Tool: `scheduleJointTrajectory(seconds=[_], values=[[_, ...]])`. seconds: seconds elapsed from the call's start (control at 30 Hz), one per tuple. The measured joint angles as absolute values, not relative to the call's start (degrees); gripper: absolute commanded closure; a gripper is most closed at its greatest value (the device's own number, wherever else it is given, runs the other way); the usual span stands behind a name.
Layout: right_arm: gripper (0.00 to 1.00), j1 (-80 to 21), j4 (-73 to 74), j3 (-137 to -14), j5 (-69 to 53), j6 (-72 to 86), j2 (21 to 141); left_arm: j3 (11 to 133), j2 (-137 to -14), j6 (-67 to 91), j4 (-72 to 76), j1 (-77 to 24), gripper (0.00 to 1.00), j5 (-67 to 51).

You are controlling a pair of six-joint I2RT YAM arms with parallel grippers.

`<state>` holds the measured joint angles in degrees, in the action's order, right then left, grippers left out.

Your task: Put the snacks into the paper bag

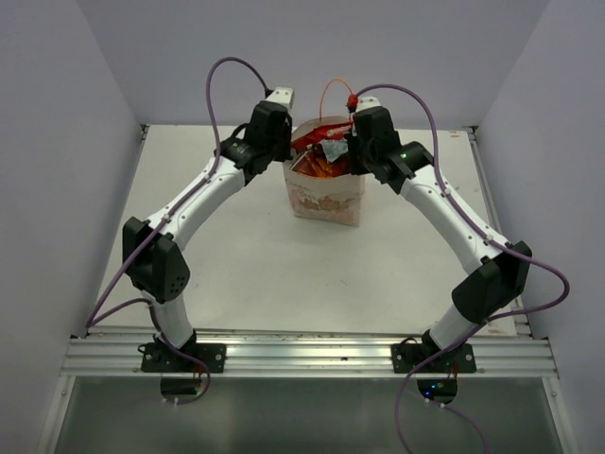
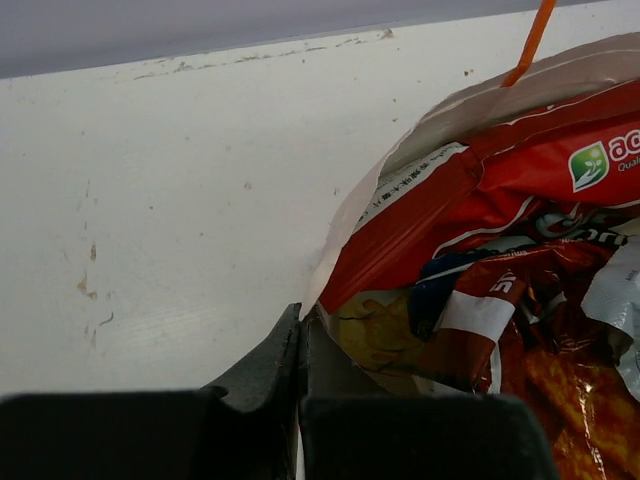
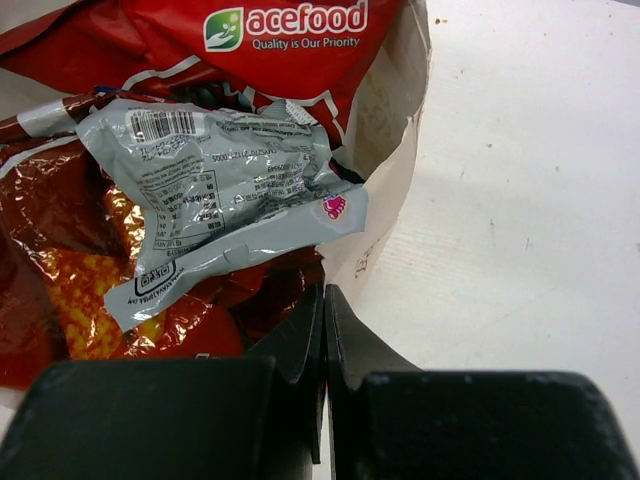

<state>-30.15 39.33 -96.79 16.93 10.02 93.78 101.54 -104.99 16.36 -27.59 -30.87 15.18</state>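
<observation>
The paper bag stands upright mid-table, its mouth full of snacks. My left gripper is shut on its left rim, which runs straight down between the black fingertips. My right gripper is shut on the right rim, pinched at the tips. Inside lies the big red-white chips bag, with the silver foil packet on top of the red-orange chips bag. A bit of the blue packet shows in the left wrist view. An orange cord handle stands up above the bag.
The bag stands on a white table enclosed by pale walls on the left, back and right. An aluminium rail carrying both arm bases runs along the near edge.
</observation>
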Motion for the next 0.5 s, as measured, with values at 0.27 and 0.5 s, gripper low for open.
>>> scheduleJointTrajectory(seconds=[0.27, 0.5], values=[[1.00, -34.65, 44.53, -101.21, 19.97, 9.26, 93.62, 97.10, -93.51, 19.22, -34.70, -33.10, 1.00, 15.75], [1.00, -39.24, 49.30, -99.79, 20.45, 11.73, 90.98, 88.77, -79.33, 25.34, -38.85, -38.33, 1.00, 17.96]])
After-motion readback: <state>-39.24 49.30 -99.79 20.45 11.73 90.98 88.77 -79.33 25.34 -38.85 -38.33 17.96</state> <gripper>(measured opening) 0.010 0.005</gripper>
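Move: Both closed grippers already hold the paper bag's rim, left and right. The bag's middle is about 9 cm right of the left gripper, level fore and aft, 11 cm below; from the right gripper it is 7 cm left, 5 cm ahead, 12 cm below. Inside, the grey packet lies about 4 cm ahead, 5 cm left and 3 cm below the right gripper; the red bag is some 8 cm right, 4 cm ahead and 3 cm below the left. Keep both grippers pinched on the rim and draw the filled paper bag back towards the bases. Bring the left gripper back about 13 cm while raising it some 6 cm; bring the right back only about 6 cm, drifting 3 cm left after a small early rise, so the left side comes round faster. ##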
